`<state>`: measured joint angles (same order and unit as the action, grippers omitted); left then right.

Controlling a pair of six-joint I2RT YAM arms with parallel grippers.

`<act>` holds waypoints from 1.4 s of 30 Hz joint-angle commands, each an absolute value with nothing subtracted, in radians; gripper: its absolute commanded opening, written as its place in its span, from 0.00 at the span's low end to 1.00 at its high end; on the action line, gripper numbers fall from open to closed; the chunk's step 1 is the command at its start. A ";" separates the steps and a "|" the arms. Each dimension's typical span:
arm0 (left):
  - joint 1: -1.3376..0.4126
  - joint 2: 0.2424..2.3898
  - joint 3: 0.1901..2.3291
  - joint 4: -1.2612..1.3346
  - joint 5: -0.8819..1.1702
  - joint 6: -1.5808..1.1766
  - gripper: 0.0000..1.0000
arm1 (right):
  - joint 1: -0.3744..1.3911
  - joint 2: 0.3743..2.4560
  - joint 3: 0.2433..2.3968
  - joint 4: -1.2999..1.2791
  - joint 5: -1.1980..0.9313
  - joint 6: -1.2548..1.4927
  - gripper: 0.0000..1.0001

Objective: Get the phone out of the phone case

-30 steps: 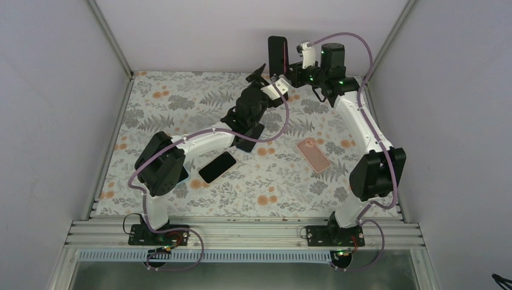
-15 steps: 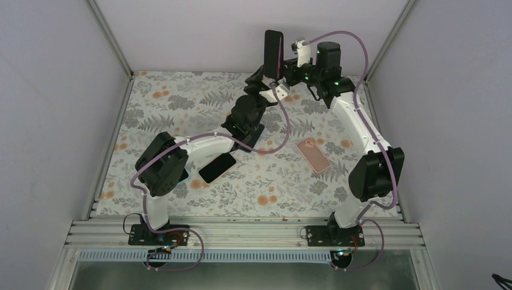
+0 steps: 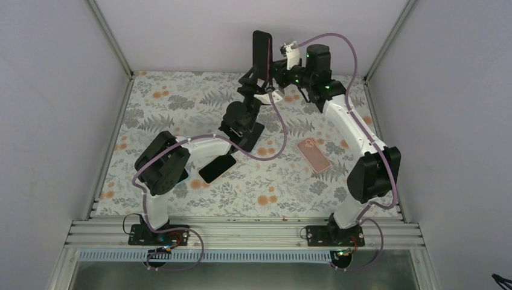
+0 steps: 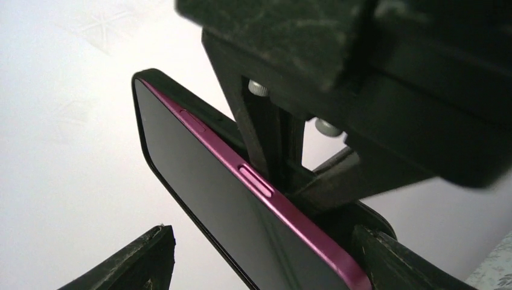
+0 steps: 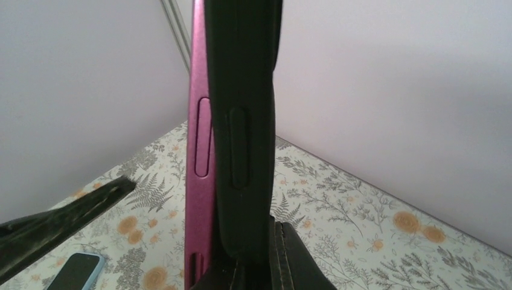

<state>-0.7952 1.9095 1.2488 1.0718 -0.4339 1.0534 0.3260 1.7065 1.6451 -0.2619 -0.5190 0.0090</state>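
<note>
A magenta phone (image 3: 261, 48) stands upright in the air at the back of the cell, partly peeled away from its black phone case (image 5: 244, 121). My right gripper (image 3: 276, 63) is shut on the case's lower end, and its fingers (image 5: 296, 260) clamp the black shell. The phone's magenta edge (image 5: 200, 181) stands apart from the case on the left. My left gripper (image 3: 256, 83) reaches up from below, open, its jaws straddling the phone (image 4: 284, 205). One left finger (image 4: 139, 260) stays clear of the dark screen; the other (image 4: 398, 263) lies close against the case's side.
A pink phone case (image 3: 314, 154) lies flat on the floral mat right of centre. A dark phone with a light blue rim (image 3: 217, 167) lies near the left arm's elbow. Pale walls and metal frame posts enclose the mat.
The right arm has carried the phone and case to the left and slightly up. The left gripper has followed upward around the phone's lower end, its jaws narrowing.
</note>
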 commanded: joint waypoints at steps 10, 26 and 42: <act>-0.695 1.950 1.371 1.399 -0.432 1.195 0.46 | 0.434 1.689 1.531 -0.332 -0.552 -0.042 0.03; -0.686 1.951 1.356 1.485 -0.404 1.252 0.17 | 0.419 1.693 1.501 -0.321 -0.518 -0.039 0.03; -0.658 1.770 1.283 1.301 -0.412 1.114 0.02 | 0.329 1.747 1.526 -0.377 -0.329 -0.169 0.03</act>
<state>-0.7322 1.9808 1.2697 1.2560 -0.3405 1.1900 0.3672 1.6836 1.5593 -0.0830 -0.4091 0.0254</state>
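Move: The phone, standing almost upright with its black case still around it, has its middle about 2 cm ahead of the left hand, roughly 1 cm to the right and 6 cm above; its lower end is between the open fingers. On the table some 34 cm below lie a dark phone, about 6 cm back and 3 cm left, and a pink-backed phone, 13 cm back and 21 cm right. From the right hand, whose fingers grip the case, the phone's middle is about 1 cm ahead, 4 cm left and 5 cm up. The left fingers close on the lower end of the phone, from well open to a pinch on its pink side frame, as that hand edges forward, left and up some 2 cm in all and tips its fingers up about 10 degrees. The right hand keeps its grip on the case, goes nearly 2 cm left, rises about 1 cm and tips up slightly, then eases back right at the end. ##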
